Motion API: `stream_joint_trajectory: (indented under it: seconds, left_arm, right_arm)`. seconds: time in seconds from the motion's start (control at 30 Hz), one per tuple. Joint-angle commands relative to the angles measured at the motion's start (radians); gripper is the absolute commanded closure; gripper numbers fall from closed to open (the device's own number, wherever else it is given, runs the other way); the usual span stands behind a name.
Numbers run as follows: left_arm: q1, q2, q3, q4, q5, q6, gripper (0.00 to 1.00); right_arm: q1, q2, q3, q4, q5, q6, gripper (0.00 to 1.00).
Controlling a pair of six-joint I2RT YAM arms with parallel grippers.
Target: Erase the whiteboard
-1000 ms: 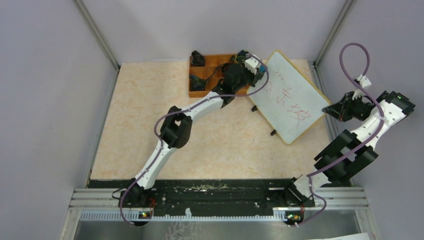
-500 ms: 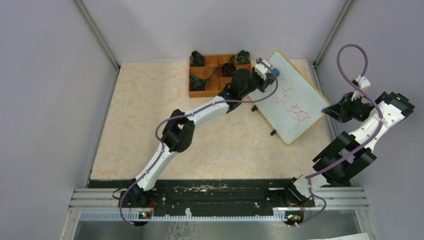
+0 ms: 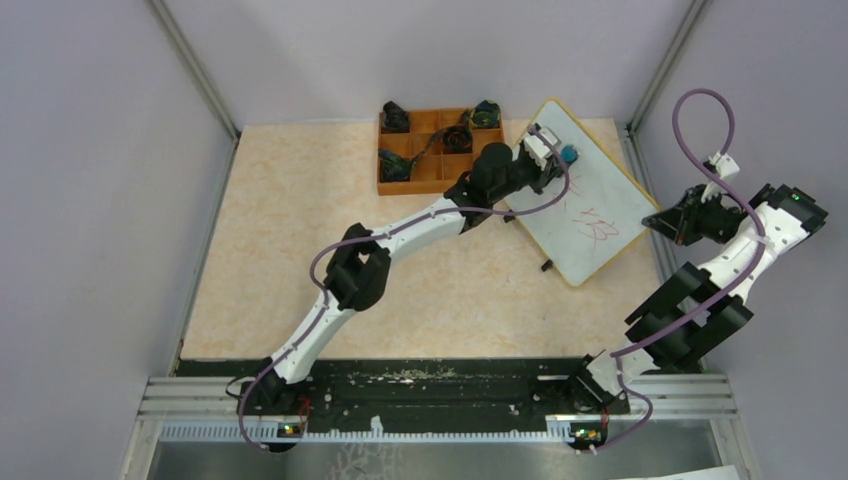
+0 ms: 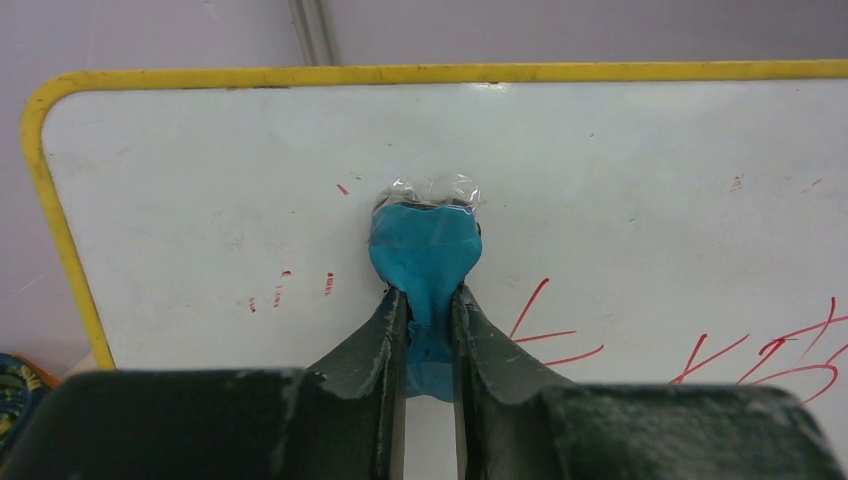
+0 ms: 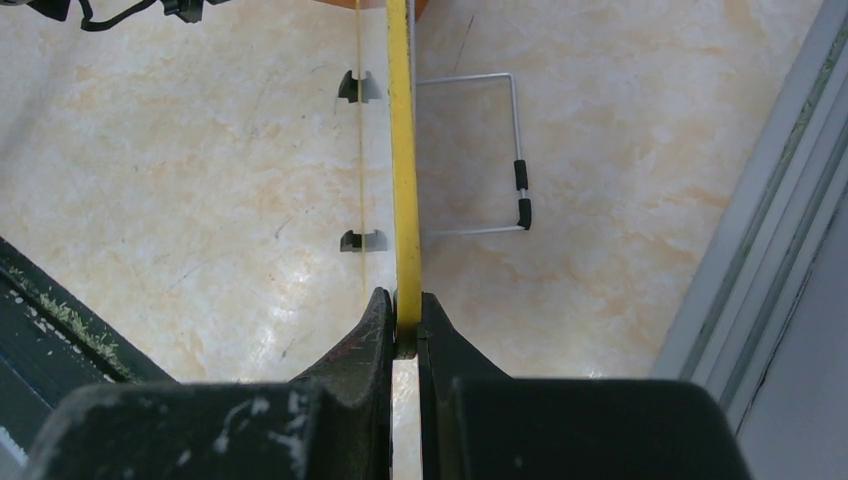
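The whiteboard [image 3: 590, 205] stands tilted at the back right of the table, white with a yellow frame [image 4: 300, 76]. Red handwritten marks [image 3: 597, 228] cover its lower half, and faint red specks remain on the upper part [image 4: 290, 288]. My left gripper [image 4: 428, 296] is shut on a blue eraser pad [image 4: 425, 250] pressed against the board near its top [image 3: 568, 155]. My right gripper [image 5: 404, 322] is shut on the board's yellow edge [image 5: 402, 180] at the right side [image 3: 668, 222], holding the board.
An orange compartment tray [image 3: 415, 150] with dark objects in it sits just left of the board. The board's wire stand [image 5: 490, 150] and black feet [image 5: 360, 88] rest on the beige tabletop. A grey corner post [image 3: 655, 70] and wall rise close on the right.
My left arm has swept the blue pad rightward across the top of the board, and the red marks in the upper part are gone. The right gripper has stayed on the edge.
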Motion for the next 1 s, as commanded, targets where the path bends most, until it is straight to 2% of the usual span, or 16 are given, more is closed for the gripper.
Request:
stream_joint_trajectory:
  seconds: [0.0, 0.27, 0.47, 0.97]
  left_arm:
    - [0.03, -0.004, 0.055, -0.01, -0.05, 0.033, 0.97]
    - [0.104, 0.017, 0.069, -0.02, -0.073, 0.0, 0.96]
    - [0.12, 0.042, 0.074, -0.03, -0.069, -0.001, 0.96]
    - [0.014, 0.028, 0.067, -0.018, 0.031, 0.007, 0.95]
  right_arm:
    - [0.049, 0.001, -0.05, -0.041, 0.19, -0.121, 1.0]
    - [0.05, 0.006, -0.048, -0.04, 0.187, -0.122, 1.0]
    - [0.05, 0.012, -0.043, -0.04, 0.183, -0.116, 1.0]
    - [0.052, 0.016, -0.036, -0.04, 0.181, -0.102, 1.0]
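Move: The left hand has the blue eraser against the whiteboard; the faint red ticks it wipes next lie about 5 cm ahead of it, neither left nor right, about level. The board's upper left corner is some 12 cm ahead, 4 cm left and 7 cm up. The middle character is about 1 cm back, 5 cm right and 3 cm lower; the last one 8 cm back, 9 cm right, 3 cm lower. From the right hand the ticks lie roughly 17 cm ahead and 16 cm left, about level. Forward and to the left along the board's face, the left hand sweeps the still-gripped eraser about 10 cm towards the upper left corner, turning some 10 degrees counter-clockwise, then reverses and wipes about 4 cm back and right towards the remaining writing. The right hand stays in place and keeps pinching the board's yellow edge to steady it. ##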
